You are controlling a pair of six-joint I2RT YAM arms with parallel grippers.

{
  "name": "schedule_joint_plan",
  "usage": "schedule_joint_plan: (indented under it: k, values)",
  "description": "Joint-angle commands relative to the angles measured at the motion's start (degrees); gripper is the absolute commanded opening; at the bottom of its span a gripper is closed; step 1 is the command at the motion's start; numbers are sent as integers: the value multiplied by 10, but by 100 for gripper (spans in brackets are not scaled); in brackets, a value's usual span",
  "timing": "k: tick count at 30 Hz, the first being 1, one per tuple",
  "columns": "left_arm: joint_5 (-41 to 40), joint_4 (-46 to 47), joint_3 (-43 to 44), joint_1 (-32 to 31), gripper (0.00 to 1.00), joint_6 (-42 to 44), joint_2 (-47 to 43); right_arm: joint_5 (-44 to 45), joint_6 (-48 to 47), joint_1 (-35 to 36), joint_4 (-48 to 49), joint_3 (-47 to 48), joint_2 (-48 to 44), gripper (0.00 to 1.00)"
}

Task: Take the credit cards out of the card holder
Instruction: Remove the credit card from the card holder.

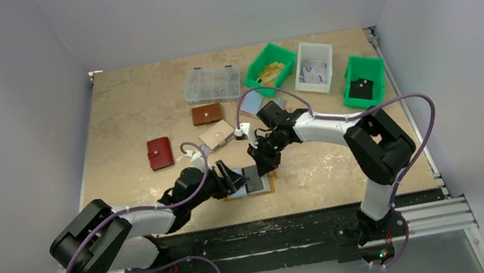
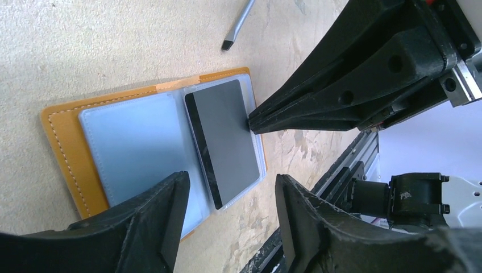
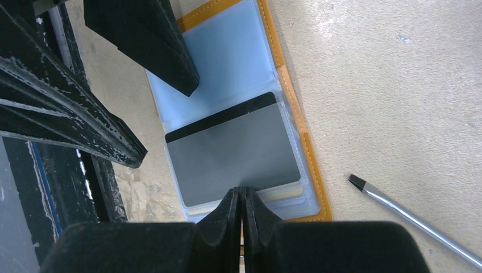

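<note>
The mustard card holder (image 2: 62,148) lies open and flat on the table near its front edge (image 1: 271,185). Its orange border (image 3: 315,176) frames clear sleeves. A grey credit card (image 2: 227,142) with a black stripe lies in the sleeve on one half (image 3: 233,156). The other half is a pale blue page (image 2: 136,148); I cannot tell if a card sits in it. My right gripper (image 3: 241,190) is shut, its tips touching the grey card's edge (image 2: 250,121). My left gripper (image 2: 231,179) hangs open just above the holder's near edge, with nothing between its fingers.
A screwdriver (image 3: 409,222) lies on the table just beyond the holder. Farther back are a red wallet (image 1: 160,153), a brown wallet (image 1: 206,114), a beige wallet (image 1: 216,135), a clear organiser box (image 1: 212,83), two green bins (image 1: 270,66) (image 1: 364,80) and a white bin (image 1: 313,66).
</note>
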Motion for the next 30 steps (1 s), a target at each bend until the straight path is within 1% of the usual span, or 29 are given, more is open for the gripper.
schedule_joint_plan:
  k: [1, 4, 12, 16, 21, 24, 30]
  values:
    - [13, 51, 0, 3, 59, -9, 15, -18, 19, 4, 10, 21, 5, 10]
    - [20, 59, 3, 3, 54, -11, 25, -23, 25, 4, 10, 24, 8, 9]
    - [23, 78, 9, 3, 51, -22, 62, -31, 42, 4, 8, 28, 20, 9]
    - [23, 82, 17, 3, 47, -27, 84, -33, 53, 4, 6, 31, 31, 9]
    - [24, 94, 19, 3, 44, -32, 109, -59, 63, 4, 7, 30, 40, 8]
    - [25, 100, 18, 3, 41, -34, 119, -65, 68, 4, 6, 31, 48, 8]
    - [20, 102, 16, 3, 28, -34, 122, -66, 77, 3, 7, 33, 56, 8]
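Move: The grey credit card in the opened card holder lies roughly 4 cm to the left gripper's right, 2 cm ahead and 3 cm below. The right gripper's tips are already on its right edge, the card's middle about 3 cm to their left and about level ahead. From the left gripper, the screwdriver lies some 13 cm ahead and 12 cm right; the beige wallet is about 18 cm ahead and 5 cm left. Keep the right gripper's nearly shut tips on the card's right edge and push it left about 1 cm, tilting that wrist slightly. Meanwhile bring the left gripper down some 2.5 cm, easing a little right, and half close its fingers around the card's left, black-striped edge, near the end closest to the base; leave them partly open. ##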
